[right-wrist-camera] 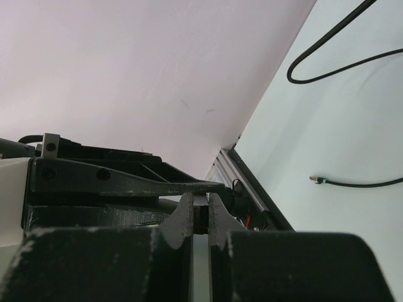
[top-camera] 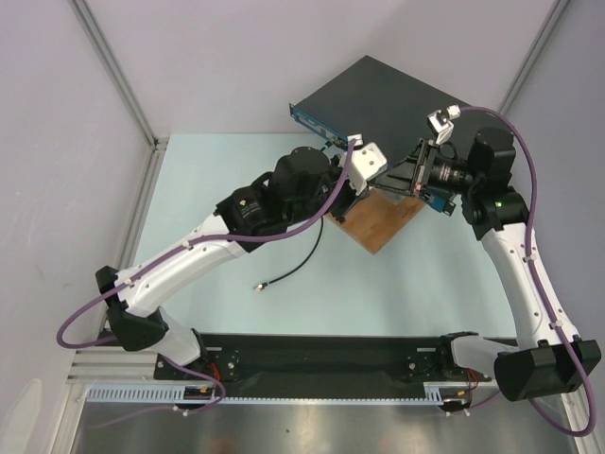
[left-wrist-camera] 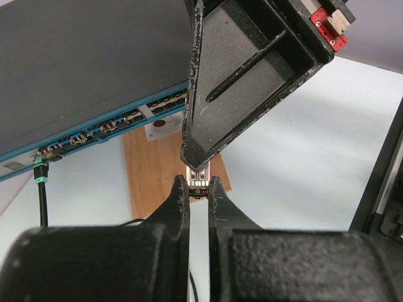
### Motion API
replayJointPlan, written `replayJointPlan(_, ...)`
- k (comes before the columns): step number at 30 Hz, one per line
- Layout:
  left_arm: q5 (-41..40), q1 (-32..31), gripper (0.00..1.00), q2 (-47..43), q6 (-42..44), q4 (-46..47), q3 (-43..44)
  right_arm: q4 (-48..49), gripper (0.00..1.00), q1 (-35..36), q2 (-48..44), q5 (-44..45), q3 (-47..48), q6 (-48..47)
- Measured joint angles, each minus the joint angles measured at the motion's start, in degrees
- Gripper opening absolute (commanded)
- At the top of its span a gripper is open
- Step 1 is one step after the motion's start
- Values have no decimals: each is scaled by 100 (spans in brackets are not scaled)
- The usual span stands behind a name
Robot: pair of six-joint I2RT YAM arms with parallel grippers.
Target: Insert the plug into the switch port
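Observation:
The switch [top-camera: 378,95] lies at the back of the table, its black top up and its blue port row [left-wrist-camera: 94,129] facing the arms. Both grippers meet in front of it, above the wooden board [top-camera: 383,222]. The small clear plug [left-wrist-camera: 199,178] sits between the tips of my left gripper [left-wrist-camera: 199,189], which is shut on its lower end. My right gripper [right-wrist-camera: 200,204] comes down from above as a broad black finger [left-wrist-camera: 245,75] and is shut on the same plug. The plug is short of the ports. A thin black cable [left-wrist-camera: 192,280] lies on the table below my left fingers.
A teal connector [left-wrist-camera: 39,174] with a black cable is plugged in at the left end of the port row. A loose black cable [top-camera: 298,265] lies on the pale table, its free end [top-camera: 260,285] near the left arm. Grey walls close in on both sides.

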Motion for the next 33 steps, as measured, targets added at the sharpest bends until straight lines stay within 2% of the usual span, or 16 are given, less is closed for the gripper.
replayJointPlan(2, 9, 0, 1, 0, 22, 0, 0, 0, 11, 0, -4, 17, 0, -2)
replayJointPlan(3, 24, 0, 0, 0, 26, 0, 0, -2, 31, 0, -7, 26, 0, 0)
replayJointPlan(6, 68, 0, 0, 0, -4, -9, 0, -61, 63, -17, -28, 46, -2, -28)
replayJointPlan(9, 81, 0, 0, 0, -114, -44, 0, -170, 74, -122, -66, 133, 2, -203)
replayJointPlan(15, 52, 2, 0, 0, -562, -525, -42, -739, 79, -739, -199, 479, 157, -619)
replayJointPlan(22, -76, 24, 0, 223, -1086, -1073, -157, -1644, 83, -1814, -466, 929, 861, -1458)
replayJointPlan(29, -103, 431, 0, 1045, -1384, -1709, 662, -2935, 95, -3110, -557, 999, 1344, -2667)
replayJointPlan(33, -63, 634, 0, 1335, -1519, -2013, 1161, -3703, 96, -3812, -420, 968, 1362, -3265)
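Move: Both hands grip the plug. From the left hand, the switch port lies about 20 cm ahead, 5 cm right and 26 cm below; the wooden board's visible part about 13 cm ahead, 5 cm right and 29 cm below. The cable end seated in the switch lies some 5 cm beyond the port and 8 cm to its left. From the right hand, the port is about 18 cm ahead and 1 cm right, 26 cm below. Right hand opens off the plug, withdrawing 20 cm right; left keeps it, sinking 9 cm, then forward towards the switch. ##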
